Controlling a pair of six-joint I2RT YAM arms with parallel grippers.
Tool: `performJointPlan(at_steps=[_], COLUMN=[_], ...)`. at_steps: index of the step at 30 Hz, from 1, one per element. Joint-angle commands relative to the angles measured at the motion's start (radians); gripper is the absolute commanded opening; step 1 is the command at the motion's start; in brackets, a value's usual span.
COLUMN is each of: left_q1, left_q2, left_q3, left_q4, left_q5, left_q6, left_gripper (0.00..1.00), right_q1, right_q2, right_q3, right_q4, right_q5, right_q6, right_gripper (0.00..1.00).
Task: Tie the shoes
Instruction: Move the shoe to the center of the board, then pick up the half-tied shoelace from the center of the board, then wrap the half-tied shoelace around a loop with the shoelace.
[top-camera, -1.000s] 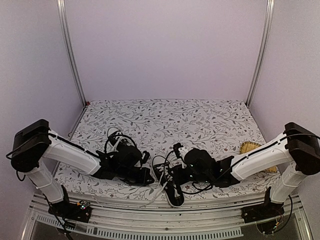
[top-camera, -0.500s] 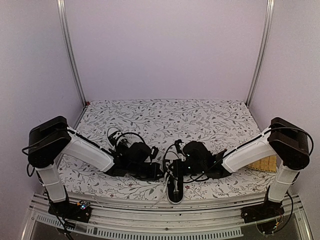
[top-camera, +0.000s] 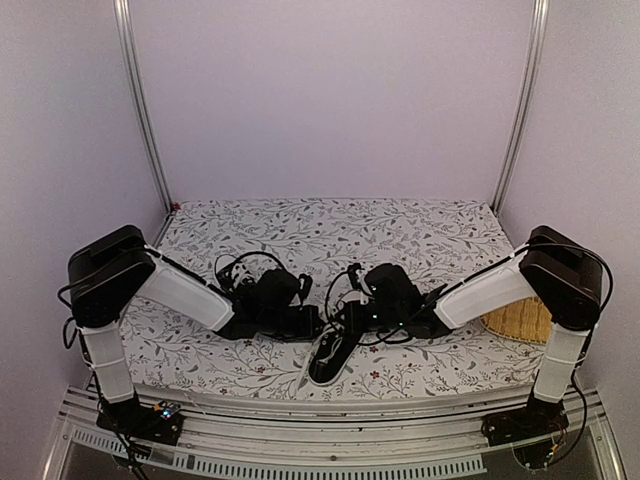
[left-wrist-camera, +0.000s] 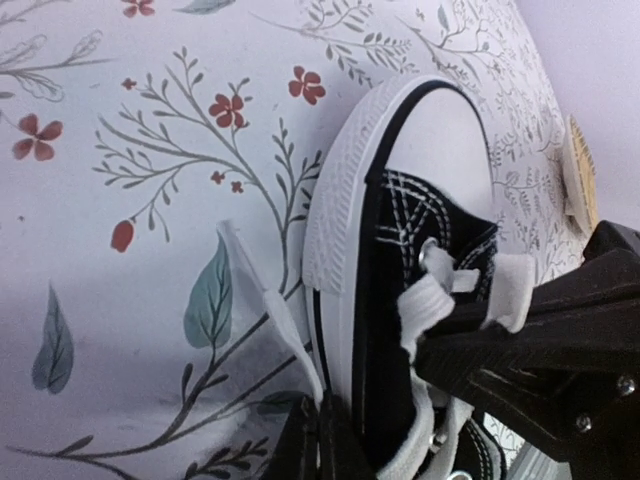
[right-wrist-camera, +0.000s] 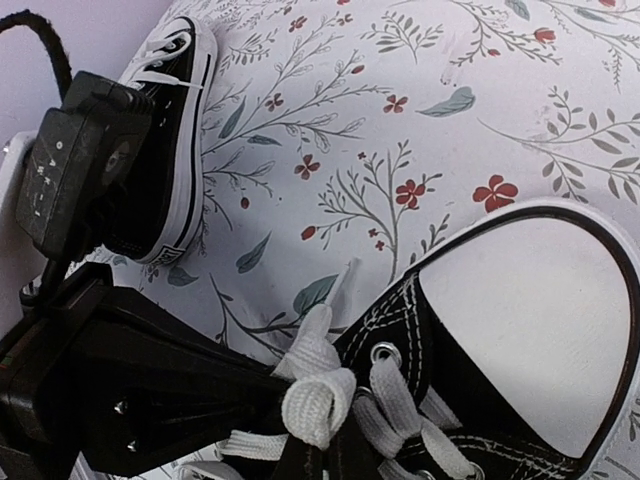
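One of the shoes (top-camera: 328, 357), black canvas with a white toe cap (right-wrist-camera: 530, 320) and white laces, lies near the table's front edge between my two grippers. My left gripper (top-camera: 312, 322) (left-wrist-camera: 320, 415) sits low against the shoe's white sole (left-wrist-camera: 335, 230), shut on a flat white lace end (left-wrist-camera: 275, 305). My right gripper (top-camera: 348, 318) (right-wrist-camera: 335, 450) is over the eyelets, shut on a bunched lace loop (right-wrist-camera: 318, 395). The second shoe (right-wrist-camera: 165, 130) stands upright beyond the left wrist in the right wrist view. In the top view the left arm hides part of it.
A woven straw mat (top-camera: 520, 320) lies at the table's right edge, by the right arm. The floral tablecloth (top-camera: 330, 240) covers the table. The metal front rail (top-camera: 330, 425) runs just below the shoe. The two wrists almost touch over the shoe.
Both grippers have drawn together and moved away from the front rail. The shoe came with them, back onto the cloth, its toe swung toward the near left.
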Motion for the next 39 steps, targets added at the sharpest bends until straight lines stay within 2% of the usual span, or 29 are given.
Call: performJointPlan(at_steps=[1, 7, 11, 15, 23, 28, 33, 34, 35, 37, 39], left_q1=[-0.028, -0.115, -0.153, -0.23, -0.4, -0.452, -0.472, -0.471, -0.473, -0.484, -0.492], left_q2=[-0.127, -0.298, -0.353, -0.366, -0.3, -0.21, -0.101, -0.089, -0.087, -0.118, -0.177], left_q3=[-0.056, -0.082, -0.069, -0.076, -0.048, 0.046, 0.184, 0.204, 0.218, 0.207, 0.15], left_q4=[0.045, -0.008, -0.057, -0.107, -0.107, -0.217, -0.345, -0.363, -0.386, -0.396, -0.358], left_q5=[-0.1, -0.254, -0.261, -0.288, -0.335, -0.347, -0.376, -0.386, -0.408, -0.47, -0.5], left_q6=[0.017, 0.103, 0.135, 0.09, -0.036, -0.04, 0.032, 0.046, 0.053, 0.052, 0.062], left_gripper=[0.0, 0.0, 0.0, 0.0, 0.0, 0.0, 0.0, 0.03, 0.14, 0.41, 0.57], right_q1=[-0.01, -0.011, -0.011, -0.01, -0.011, -0.021, -0.029, -0.031, -0.033, -0.035, -0.036], right_q2=[-0.073, -0.141, -0.161, -0.166, -0.167, -0.18, -0.2, -0.204, -0.209, -0.22, -0.23], right_q3=[-0.011, -0.056, -0.057, -0.041, -0.02, -0.016, -0.014, -0.016, -0.017, -0.022, -0.028], right_q4=[0.006, 0.005, 0.004, 0.002, -0.001, -0.007, -0.021, -0.024, -0.027, -0.027, -0.026], right_q5=[-0.04, -0.099, -0.114, -0.13, -0.149, -0.167, -0.17, -0.169, -0.168, -0.169, -0.17], right_q6=[-0.056, -0.071, -0.074, -0.07, -0.054, -0.054, -0.063, -0.066, -0.066, -0.067, -0.07], right_gripper=[0.02, 0.02, 0.02, 0.02, 0.02, 0.02, 0.02, 0.02, 0.02, 0.02, 0.02])
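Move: Left fingers, shut on a lace end beside the shoe's left side, go for the table right of its heel, about 13 cm back, 8 cm right and 4 cm lower. From this hand the shoe's middle lies 4 cm back and 3 cm right, slightly below; the other shoe stands 9 cm ahead and 16 cm left. From the right hand, shut on a lace loop, the shoe's middle is 4 cm back, 1 cm left and 4 cm below. Lifting the lace end about 12 cm, the left hand carries it back over the shoe, then right and down to the heel's right side, ending some 13 cm back and 8 cm right; there its fingers open about a third to let go of the lace. The right hand keeps its loop and eases up about 5 cm, slightly back. ##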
